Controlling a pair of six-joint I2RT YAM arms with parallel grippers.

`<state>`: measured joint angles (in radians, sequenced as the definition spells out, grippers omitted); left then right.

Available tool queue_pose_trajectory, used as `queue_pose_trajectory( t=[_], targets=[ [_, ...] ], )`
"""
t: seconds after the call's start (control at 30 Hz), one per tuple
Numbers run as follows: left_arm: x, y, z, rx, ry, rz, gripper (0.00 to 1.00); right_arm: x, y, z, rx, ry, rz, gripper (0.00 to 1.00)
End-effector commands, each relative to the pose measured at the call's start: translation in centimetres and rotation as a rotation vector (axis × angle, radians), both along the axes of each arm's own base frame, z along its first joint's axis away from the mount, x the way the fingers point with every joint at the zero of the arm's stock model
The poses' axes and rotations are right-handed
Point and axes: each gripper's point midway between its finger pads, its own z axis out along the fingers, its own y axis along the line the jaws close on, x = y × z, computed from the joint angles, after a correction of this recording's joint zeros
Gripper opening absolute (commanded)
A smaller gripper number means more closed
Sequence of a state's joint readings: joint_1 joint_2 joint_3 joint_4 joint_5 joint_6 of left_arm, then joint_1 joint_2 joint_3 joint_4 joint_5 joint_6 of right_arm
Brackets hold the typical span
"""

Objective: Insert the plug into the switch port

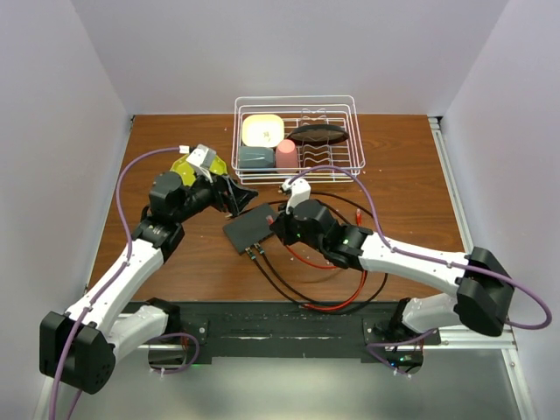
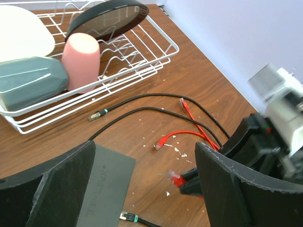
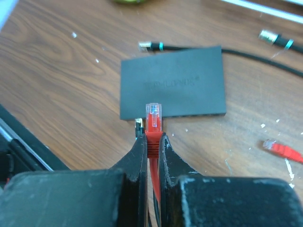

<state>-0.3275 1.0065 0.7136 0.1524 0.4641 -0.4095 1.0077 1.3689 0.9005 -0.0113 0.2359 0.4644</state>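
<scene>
The switch (image 1: 249, 229) is a flat matte-black box lying on the wooden table, seen from above in the right wrist view (image 3: 173, 87). My right gripper (image 3: 152, 137) is shut on the red plug (image 3: 153, 116). The plug's clear tip points at the switch's near edge and overlaps it in that view. The left wrist view shows the same plug (image 2: 176, 178) blurred, a short way from the switch (image 2: 102, 184). My left gripper (image 2: 144, 151) hangs open over the switch's other end, nothing between its fingers. In the top view both grippers, left (image 1: 234, 199) and right (image 1: 278, 226), flank the switch.
A white wire dish rack (image 1: 297, 101) at the back holds a cream plate, a grey-green container, a pink cup (image 2: 81, 59) and a dark oval dish. Black cables (image 1: 280, 280) with green-ringed plugs (image 3: 150, 46) reach the switch. A loose red plug (image 2: 161, 143) and white crumbs lie nearby.
</scene>
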Motion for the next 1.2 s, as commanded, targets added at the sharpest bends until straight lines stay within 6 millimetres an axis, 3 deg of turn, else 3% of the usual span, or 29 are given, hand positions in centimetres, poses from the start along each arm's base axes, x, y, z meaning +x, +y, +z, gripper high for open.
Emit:
queue_pose_trajectory(
  t=[0.0,0.17,0.23,0.27,0.4,0.47,0.73,0.93,1.07,1.17],
  targets=[
    [-0.9,-0.7,1.8,-0.026,-0.072,-0.072,0.90,0.1,-0.1,2.8,0.058,-0.092,0.034,0.00],
    [-2.2,-1.6,2.6,-0.064,-0.124,-0.162,0.87,-0.7,-0.4,4.7,0.097,-0.155,0.091,0.00],
    [-3.0,-2.0,3.0,-0.065,-0.140,-0.213,0.86,-1.1,-0.8,4.6,0.100,-0.172,0.116,0.00],
    [-3.3,-2.1,3.1,-0.065,-0.148,-0.227,0.86,-1.2,-0.9,5.7,0.129,-0.199,0.129,0.00],
    [-4.6,-2.7,3.4,-0.086,-0.190,-0.300,0.82,-1.9,-2.0,5.8,0.150,-0.239,0.169,0.00],
    [-4.9,-3.0,3.3,-0.077,-0.181,-0.334,0.79,-2.1,-2.3,7.1,0.195,-0.268,0.179,0.00],
    [-5.6,-5.2,2.0,-0.041,-0.149,-0.426,0.71,-3.2,-2.3,8.5,0.247,-0.309,0.233,0.00],
    [-6.0,-6.3,1.4,-0.025,-0.138,-0.469,0.66,-4.0,-2.3,8.9,0.271,-0.312,0.265,0.00],
    [-6.5,-6.6,1.3,-0.036,-0.152,-0.496,0.54,-4.2,-2.3,9.2,0.275,-0.316,0.274,0.00],
    [-6.9,-7.0,1.3,-0.038,-0.154,-0.529,0.52,-4.1,-2.2,9.2,0.281,-0.318,0.272,0.00]
  ],
)
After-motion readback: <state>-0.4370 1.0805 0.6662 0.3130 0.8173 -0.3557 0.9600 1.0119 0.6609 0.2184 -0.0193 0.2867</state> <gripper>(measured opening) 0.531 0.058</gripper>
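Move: The red plug sits in my right fingers, its middle about 2 cm ahead and 2 cm left of that hand point; from my open left hand it is some 7 cm right, 4 cm back and 10 cm lower. Under my left hand, about 22 cm down, lies the switch, 3 cm ahead; from my right hand it is 8 cm ahead, 8 cm left and 13 cm down. The plugged-in black plugs are about 2 cm ahead, 6 cm left and 13 cm below my right hand. I keep the red plug pinched in my right hand and lift it about 7 cm, easing back and slightly right while its tip swings up towards level and a little counter-clockwise. My left hand comes back and right, some 9 cm in all, towards the plug's clear tip, turning about 25 degrees clockwise and closing its fingers to roughly half open without gripping yet. ##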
